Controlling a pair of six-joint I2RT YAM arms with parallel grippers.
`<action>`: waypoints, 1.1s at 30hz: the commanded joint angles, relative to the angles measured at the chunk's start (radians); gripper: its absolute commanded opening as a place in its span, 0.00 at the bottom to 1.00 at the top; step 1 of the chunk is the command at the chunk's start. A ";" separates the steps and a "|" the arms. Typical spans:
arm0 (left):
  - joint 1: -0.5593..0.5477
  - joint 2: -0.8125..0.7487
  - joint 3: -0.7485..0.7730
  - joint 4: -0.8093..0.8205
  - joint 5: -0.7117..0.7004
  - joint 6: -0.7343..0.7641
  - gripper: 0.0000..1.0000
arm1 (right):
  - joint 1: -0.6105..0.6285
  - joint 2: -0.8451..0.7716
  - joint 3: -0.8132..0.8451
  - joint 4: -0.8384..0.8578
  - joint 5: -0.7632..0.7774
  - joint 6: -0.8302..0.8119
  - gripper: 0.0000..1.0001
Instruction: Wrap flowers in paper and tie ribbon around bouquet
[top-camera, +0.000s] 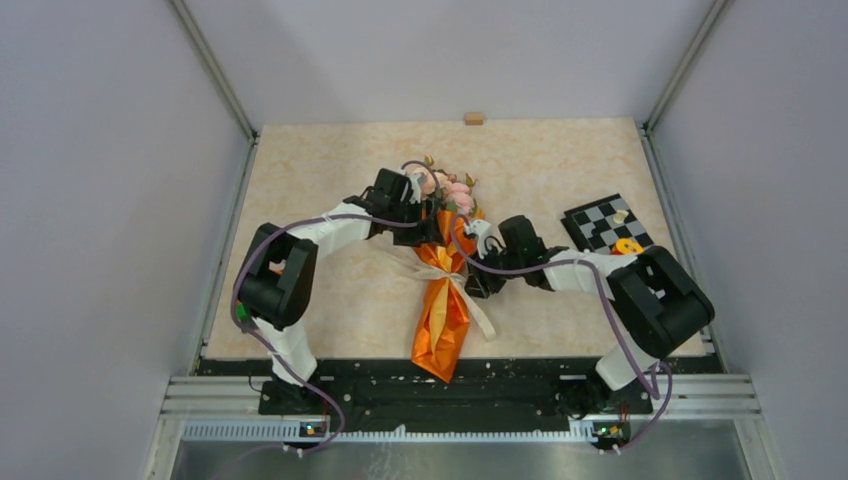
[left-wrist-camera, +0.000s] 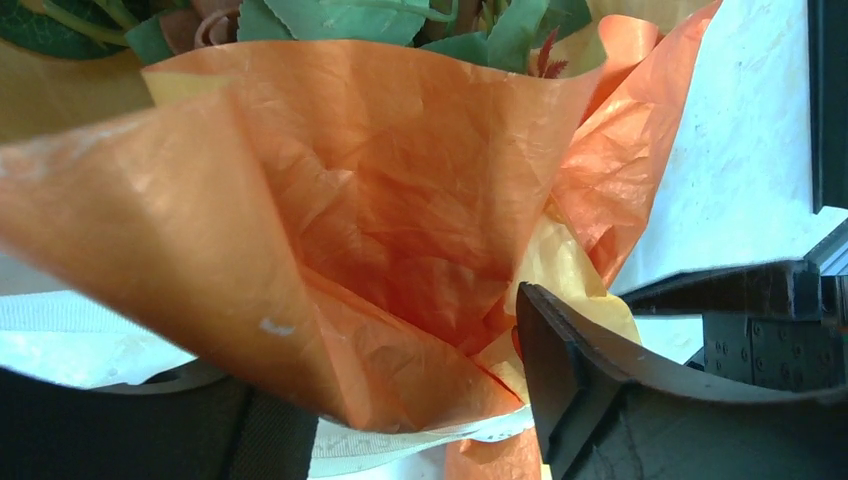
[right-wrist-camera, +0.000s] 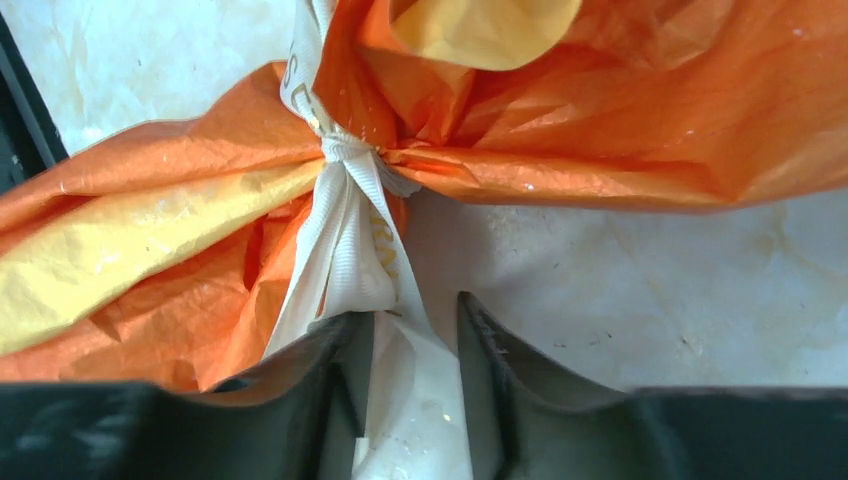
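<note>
The bouquet lies in the middle of the table: pink flowers (top-camera: 450, 188) with green leaves (left-wrist-camera: 330, 15) at the far end of a cone of orange paper (top-camera: 442, 320). A cream ribbon (top-camera: 462, 285) is knotted around the cone's waist (right-wrist-camera: 345, 150). My left gripper (top-camera: 428, 228) sits at the cone's upper part just below the blooms. Its jaws stand wide on either side of the crinkled paper (left-wrist-camera: 400, 200), and one finger (left-wrist-camera: 560, 380) touches a pale fold. My right gripper (top-camera: 478, 283) is open at the knot's right, with a ribbon tail (right-wrist-camera: 420, 400) lying loose between its fingers.
A black-and-white checkered board (top-camera: 605, 225) lies at the right, with a small orange object (top-camera: 628, 246) on its near corner, close to the right arm. A small wooden block (top-camera: 474, 118) sits at the table's far edge. Grey walls enclose the table.
</note>
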 joint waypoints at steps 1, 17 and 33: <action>-0.004 0.023 0.035 0.007 0.005 0.024 0.67 | 0.011 0.019 0.042 0.038 -0.053 -0.014 0.29; 0.007 0.046 0.056 -0.022 -0.074 0.047 0.36 | 0.011 -0.090 -0.049 -0.104 0.064 0.164 0.00; 0.022 0.067 0.069 -0.029 -0.076 0.052 0.31 | 0.011 -0.269 -0.137 -0.278 0.222 0.349 0.00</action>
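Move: The ribbon tail the right hand wants lies right between its open fingertips, about 1 cm to the left and 1 cm lower. From that hand the knot is some 6 cm left and 1 cm farther out, and the paper's foot some 13 cm back and 8 cm left. The left hand is over the paper collar, which lies about 3 cm below and 2 cm to its right; the flowers are roughly 10 cm ahead and 3 cm right, the knot 9 cm back and 4 cm right. The right fingers pinch shut on the ribbon tail beside the knot, then draw it away from the bouquet, about 4 cm back and 4 cm to the right, turning some 15 degrees clockwise and tipping a little. Meanwhile the left hand sinks about 2 cm into the paper collar and closes to about a third open around a fold of paper. ##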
